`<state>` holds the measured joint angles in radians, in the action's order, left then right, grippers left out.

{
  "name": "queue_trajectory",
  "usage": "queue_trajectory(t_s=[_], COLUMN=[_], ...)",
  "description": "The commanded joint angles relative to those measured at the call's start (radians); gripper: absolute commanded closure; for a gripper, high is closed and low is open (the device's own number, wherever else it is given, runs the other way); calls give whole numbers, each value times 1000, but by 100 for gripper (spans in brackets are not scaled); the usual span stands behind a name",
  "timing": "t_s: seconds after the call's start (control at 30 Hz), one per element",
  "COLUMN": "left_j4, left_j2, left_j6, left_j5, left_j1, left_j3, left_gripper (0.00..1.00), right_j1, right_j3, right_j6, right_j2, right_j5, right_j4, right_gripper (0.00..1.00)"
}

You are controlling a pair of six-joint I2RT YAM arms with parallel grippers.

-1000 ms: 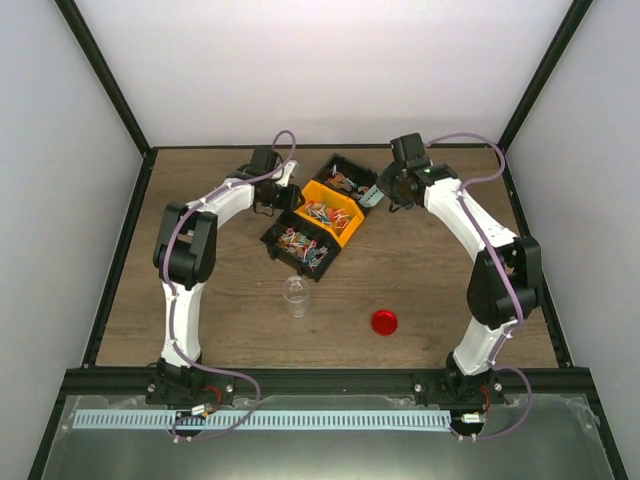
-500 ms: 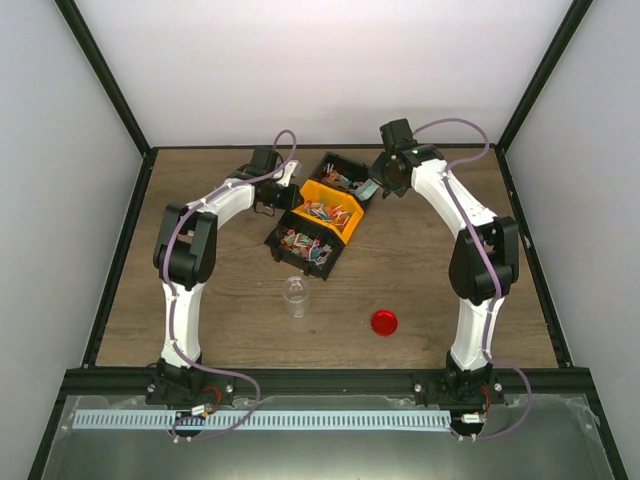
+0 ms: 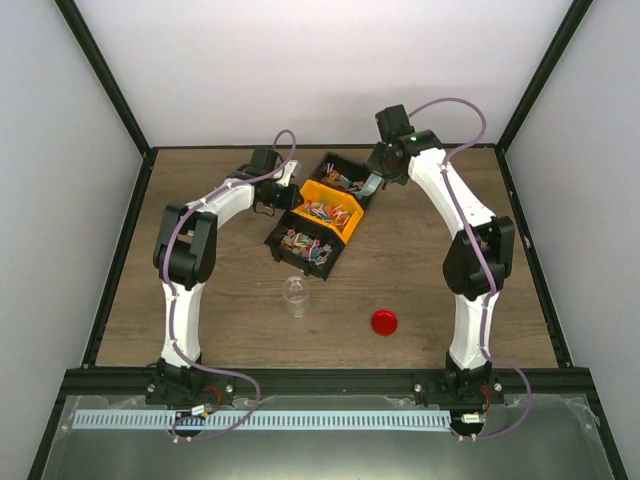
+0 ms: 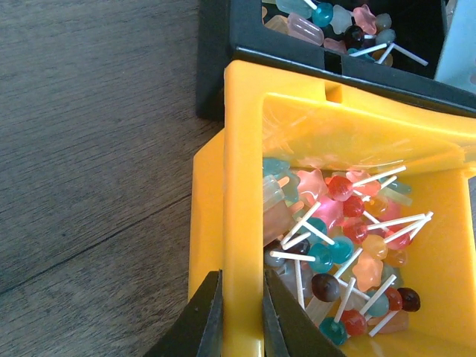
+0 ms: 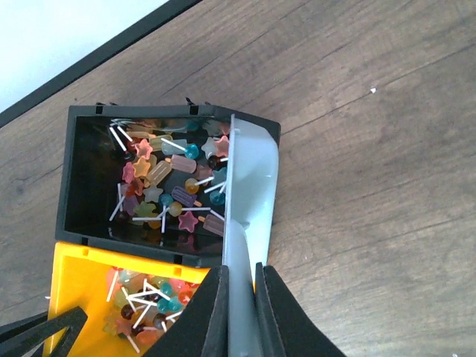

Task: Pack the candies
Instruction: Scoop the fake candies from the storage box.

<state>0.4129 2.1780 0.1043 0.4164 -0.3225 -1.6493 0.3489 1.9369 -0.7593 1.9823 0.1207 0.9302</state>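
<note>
The candies [image 4: 335, 238] are small coloured lollipops on white sticks, lying in a yellow bin [image 4: 245, 149] and in the black bins on either side of it. My left gripper [image 4: 242, 279] is shut on the yellow bin's left wall, one finger inside and one outside. My right gripper [image 5: 239, 271] is shut on the handle of a pale teal scoop [image 5: 253, 178]. The scoop's blade hangs over the right rim of the far black bin [image 5: 74, 186], beside the candies [image 5: 167, 186] in it. From above, the left gripper [image 3: 285, 197] and right gripper [image 3: 378, 180] flank the bin row.
Three bins stand in a diagonal row: far black bin [image 3: 345, 172], yellow bin [image 3: 330, 210], near black bin [image 3: 303, 248]. A clear jar [image 3: 294, 297] stands upright in front of them, and a red round lid [image 3: 384, 321] lies to its right. Black frame rails edge the table.
My left gripper has closed on the yellow bin's wall. The right arm has shifted a little, keeping the scoop at the far black bin's rim.
</note>
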Motion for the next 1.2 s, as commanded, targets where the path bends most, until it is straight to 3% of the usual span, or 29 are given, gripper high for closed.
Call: queue_trajectory(t_s=[0.0, 0.37, 0.67, 0.7, 0.77, 0.83, 1.03, 1.17], left_j4=[-11, -3, 20, 30, 50, 74, 125, 141], left_j2=[60, 60, 52, 49, 31, 21, 26, 34], left_j6=[11, 6, -18, -25, -41, -48, -54, -65], left_j5=[-3, 11, -23, -53, -121, -174, -310, -356], left_j1=[-6, -4, -3, -3, -2, -1, -15, -35], left_j3=[2, 7, 3, -2, -15, -38, -100, -125], left_gripper=[96, 96, 96, 90, 63, 46, 43, 51], right_j1=[4, 4, 10, 9, 10, 10, 22, 31], right_j3=[83, 22, -79, -100, -151, -204, -299, -281], right_j6=[71, 141, 211, 212, 206, 199, 186, 191], right_j2=[92, 200, 109, 87, 45, 4, -75, -76], right_j5=[16, -97, -171, -177, -192, -207, -218, -221], right_j4=[77, -34, -153, -164, -183, -208, -250, -250], right_gripper=[99, 99, 99, 99, 99, 99, 99, 99])
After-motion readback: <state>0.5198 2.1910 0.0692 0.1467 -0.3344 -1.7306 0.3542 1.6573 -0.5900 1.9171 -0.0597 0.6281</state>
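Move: The far black storage box, into whose right end the right hand's held scoop reaches, lies about 10 cm ahead of that hand, 8 cm to its left and 16 cm below. The yellow box's middle is level in reach with it, some 12 cm left; the near black box is about 11 cm back and 18 cm left, both equally low. From the left hand, gripping the yellow rim, the far box is about 9 cm ahead and 12 cm right. Down and left, with a little forward reach, the right hand lowers the scoop about 4 cm at the far black box's right end, then draws back some 3 cm, swinging roughly 15 degrees counter-clockwise and keeping its grip. The left hand, pinching the yellow rim, first eases forward and left, then opens its fingers and slides a further 2–3 cm left, tilting slightly. ##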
